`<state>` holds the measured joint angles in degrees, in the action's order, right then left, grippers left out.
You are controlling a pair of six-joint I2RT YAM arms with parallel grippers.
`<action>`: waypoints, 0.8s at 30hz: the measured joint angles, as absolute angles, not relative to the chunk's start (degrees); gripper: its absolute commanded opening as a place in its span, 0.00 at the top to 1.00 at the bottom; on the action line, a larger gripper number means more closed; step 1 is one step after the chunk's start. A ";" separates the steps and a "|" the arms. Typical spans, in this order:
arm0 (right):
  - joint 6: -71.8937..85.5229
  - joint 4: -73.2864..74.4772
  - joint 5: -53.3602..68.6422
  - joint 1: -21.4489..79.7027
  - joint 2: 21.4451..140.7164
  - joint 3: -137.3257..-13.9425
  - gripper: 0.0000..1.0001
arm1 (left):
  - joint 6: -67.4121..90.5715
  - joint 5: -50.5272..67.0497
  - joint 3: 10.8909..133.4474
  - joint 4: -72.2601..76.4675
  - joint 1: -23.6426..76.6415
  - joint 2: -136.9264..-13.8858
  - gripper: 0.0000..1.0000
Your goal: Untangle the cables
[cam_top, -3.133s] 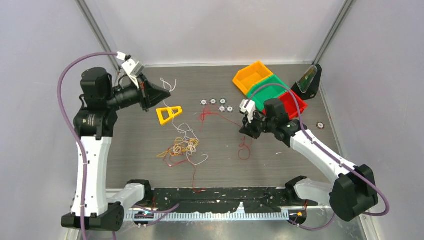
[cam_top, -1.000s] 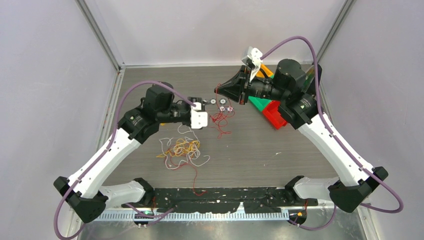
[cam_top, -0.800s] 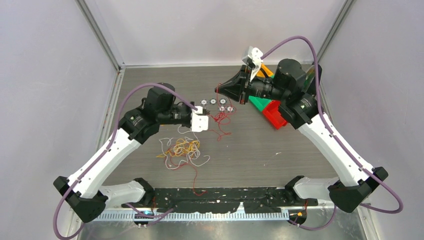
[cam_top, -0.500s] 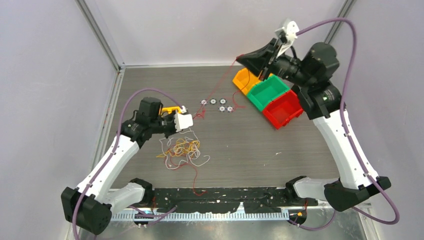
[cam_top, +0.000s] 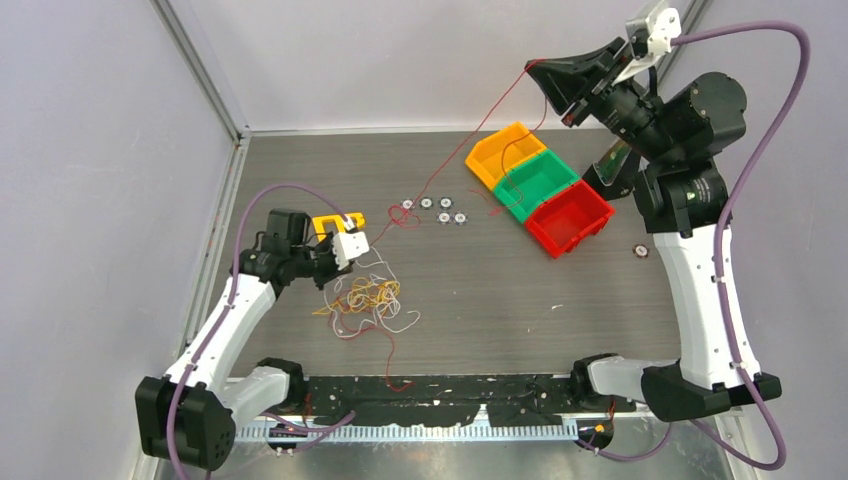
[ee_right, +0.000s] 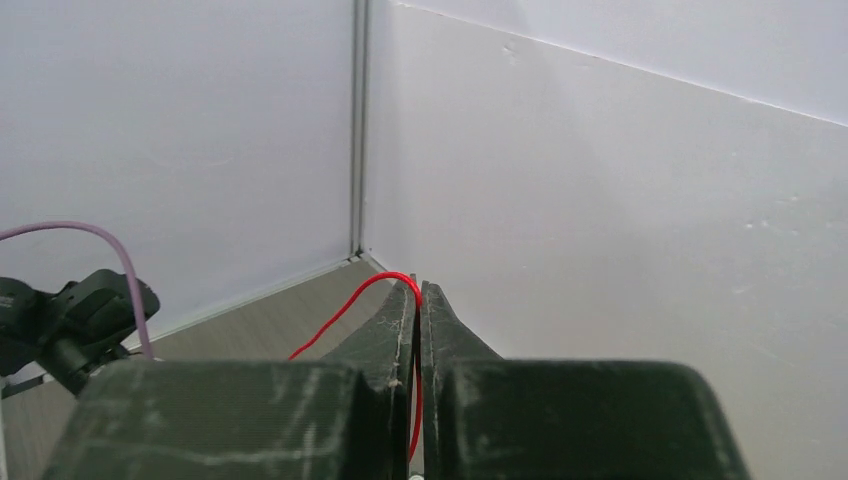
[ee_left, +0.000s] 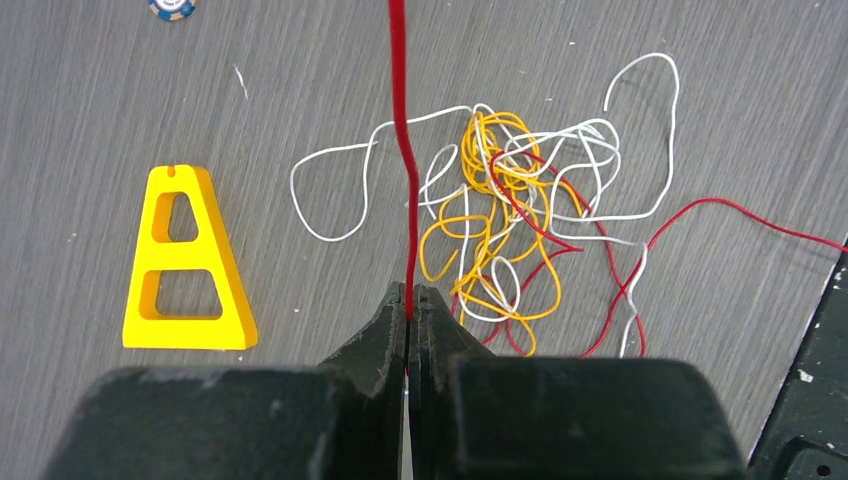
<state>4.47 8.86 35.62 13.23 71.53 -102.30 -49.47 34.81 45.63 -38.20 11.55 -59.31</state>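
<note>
A red cable (cam_top: 470, 131) stretches taut through the air between both grippers. My left gripper (cam_top: 368, 236) is shut on its lower end (ee_left: 403, 150), low over the table just behind the tangle. My right gripper (cam_top: 531, 68) is raised high at the back right and is shut on the upper end (ee_right: 340, 310). In the wrist views, the left gripper (ee_left: 410, 295) and right gripper (ee_right: 418, 290) both show jaws pressed together on the red strand. The tangle (cam_top: 365, 298) of yellow-orange, white and red cables (ee_left: 510, 220) lies on the table below the left gripper.
A yellow triangular piece (cam_top: 328, 225) lies behind the tangle. Several small round discs (cam_top: 430, 208) sit mid-table, and one more disc (cam_top: 640, 250) lies at the right. Orange (cam_top: 505, 150), green (cam_top: 540, 180) and red (cam_top: 570, 215) bins stand back right, beside a black holder (cam_top: 615, 160).
My left gripper closed on the red cable and drew back left toward the tangle. My right gripper rose up and back right, stretching the red cable out of its bundle.
</note>
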 measured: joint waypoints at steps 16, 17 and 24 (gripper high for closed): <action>4.43 4.82 30.85 7.42 76.62 -102.87 0.95 | -30.04 38.98 62.70 -36.73 16.21 -64.93 0.00; 4.25 4.73 30.30 7.27 77.23 -102.87 0.95 | -28.49 39.09 63.96 -36.05 16.58 -65.14 0.00; 0.23 3.31 26.52 5.02 79.29 -100.47 0.95 | -23.27 38.52 65.76 -34.54 16.75 -65.54 0.00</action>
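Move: The red cable being drawn clear of the tangle is already pinched in both closed grippers and runs fairly straight between them. From the left hand, the white-and-yellow tangle lies level and about 7 cm to the right, 13 cm below; the yellow stand is some 17 cm ahead and 3 cm left, the poker chips about 25 cm ahead and 15 cm right. From the right hand, the orange tray is roughly 37 cm ahead, 10 cm right and 57 cm below, the green tray 25 cm ahead and 17 cm right. The red cable is let go by the left fingers, which hold nearly still at first, then spread wide as that hand lifts about 12 cm, drifting some 6 cm right and a little forward, and rolling. The right gripper keeps its pinch and carries the cable high, about 10 cm forward and 6 cm right, sinking slightly and turning nearly 20 degrees clockwise, towards the orange tray. ##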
